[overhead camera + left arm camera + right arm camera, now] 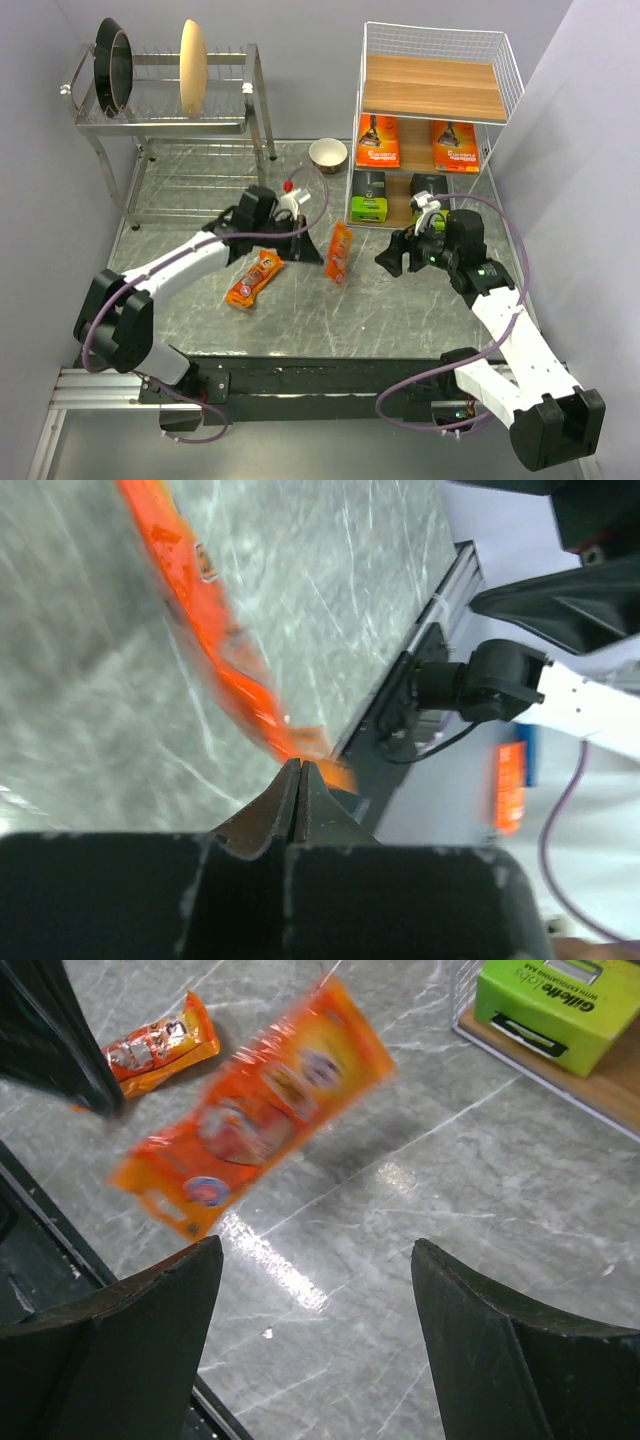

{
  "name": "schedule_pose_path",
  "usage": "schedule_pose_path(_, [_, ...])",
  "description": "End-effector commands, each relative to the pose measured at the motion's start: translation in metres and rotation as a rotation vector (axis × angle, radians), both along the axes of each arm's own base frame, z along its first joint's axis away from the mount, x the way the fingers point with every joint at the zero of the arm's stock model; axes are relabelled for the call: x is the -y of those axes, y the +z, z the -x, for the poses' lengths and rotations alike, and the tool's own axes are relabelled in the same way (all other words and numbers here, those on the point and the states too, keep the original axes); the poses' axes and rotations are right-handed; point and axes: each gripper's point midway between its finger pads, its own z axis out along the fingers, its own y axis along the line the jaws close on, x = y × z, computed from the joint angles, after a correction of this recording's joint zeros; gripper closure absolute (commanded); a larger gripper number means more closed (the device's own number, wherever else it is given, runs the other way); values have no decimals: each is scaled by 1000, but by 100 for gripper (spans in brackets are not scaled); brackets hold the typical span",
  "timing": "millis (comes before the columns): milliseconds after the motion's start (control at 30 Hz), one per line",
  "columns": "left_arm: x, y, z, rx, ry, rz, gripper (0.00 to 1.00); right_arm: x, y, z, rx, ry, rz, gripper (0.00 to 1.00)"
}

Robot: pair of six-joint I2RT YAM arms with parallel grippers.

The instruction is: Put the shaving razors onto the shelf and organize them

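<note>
My left gripper (316,253) (300,766) is shut on the end of a narrow orange blister pack (340,252) (210,630) (260,1105), which hangs tilted and blurred above the table. A second narrow orange blister pack (254,277) (160,1045) lies flat on the table to its left. The shelf (436,88) at the back right holds two flat orange cards (380,140) on its middle board. Two grey boxes with lime-green ends (369,197) (545,1005) stand on its bottom board. My right gripper (396,256) (315,1250) hovers open in front of the shelf, nothing between its fingers.
A steel dish rack (170,120) with plates stands at the back left. A small bowl (328,153) sits between it and the shelf. A small white object with a red cap (288,192) is mounted on my left wrist. The table's dark front rail (60,1260) is near the bases of my arms.
</note>
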Motion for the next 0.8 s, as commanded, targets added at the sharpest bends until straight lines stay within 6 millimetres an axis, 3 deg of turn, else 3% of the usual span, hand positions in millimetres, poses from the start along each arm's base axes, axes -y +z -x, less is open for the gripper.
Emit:
schedule_pose_path(0, [-22, 20, -5, 168, -126, -53, 99, 6, 30, -15, 121, -37, 5, 17])
schedule_pose_path(100, [-16, 65, -11, 297, -182, 23, 99, 11, 33, -18, 136, -61, 14, 17])
schedule_pose_path(200, [-12, 78, -17, 336, -215, 18, 99, 25, 25, -24, 132, -118, 61, 17])
schedule_pose_path(233, [-14, 72, -21, 329, -196, -13, 73, 28, 22, -25, 122, -134, 65, 17])
schedule_pose_path(267, [-15, 57, -23, 291, -176, -51, 60, 29, 20, -25, 115, -141, 69, 17])
schedule_pose_path(333, [-19, 37, -30, 287, -118, -107, 40, 29, 18, -25, 93, -145, 64, 17])
schedule_pose_path(367, [-20, 20, -30, 296, -100, -132, 35, 28, 18, -24, 84, -143, 54, 17])
schedule_pose_path(433, [-18, 0, -30, 310, -96, -163, 29, 22, 20, -22, 62, -127, 23, 18])
schedule_pose_path(467, [-16, -21, -34, 288, -109, -193, 29, 21, 21, -20, 63, -121, 18, 18])
schedule_pose_path(567, [-13, -51, -57, 279, -161, -268, 28, 22, 18, -16, 53, -116, 21, 18])
schedule_pose_path(767, [-19, -81, -96, 302, -213, -342, 27, 28, 14, -9, 36, -133, 16, 18])
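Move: An orange razor pack is in the air just off the left fingertips, its middle about 4 cm right of the left hand, 2 cm ahead and 5 cm below. The other orange pack lies on the table 15 cm left, 5 cm back and 15 cm down; the near green box on the bottom shelf is some 10 cm right, 14 cm ahead and 11 cm lower. From the right hand the airborne pack is roughly 10 cm left, 3 cm ahead and 6 cm down. The left hand keeps rising about 7 cm and drifts slightly forward, its shut fingers springing wide open near the top, then drops fast by some 16 cm towards the table while reaching forward and tipping its fingers farther down, to end open and low beside the pack's left end, with no touch to be seen. Meanwhile the right hand, still empty and open, eases a couple of centimetres to its right and a little forward. ##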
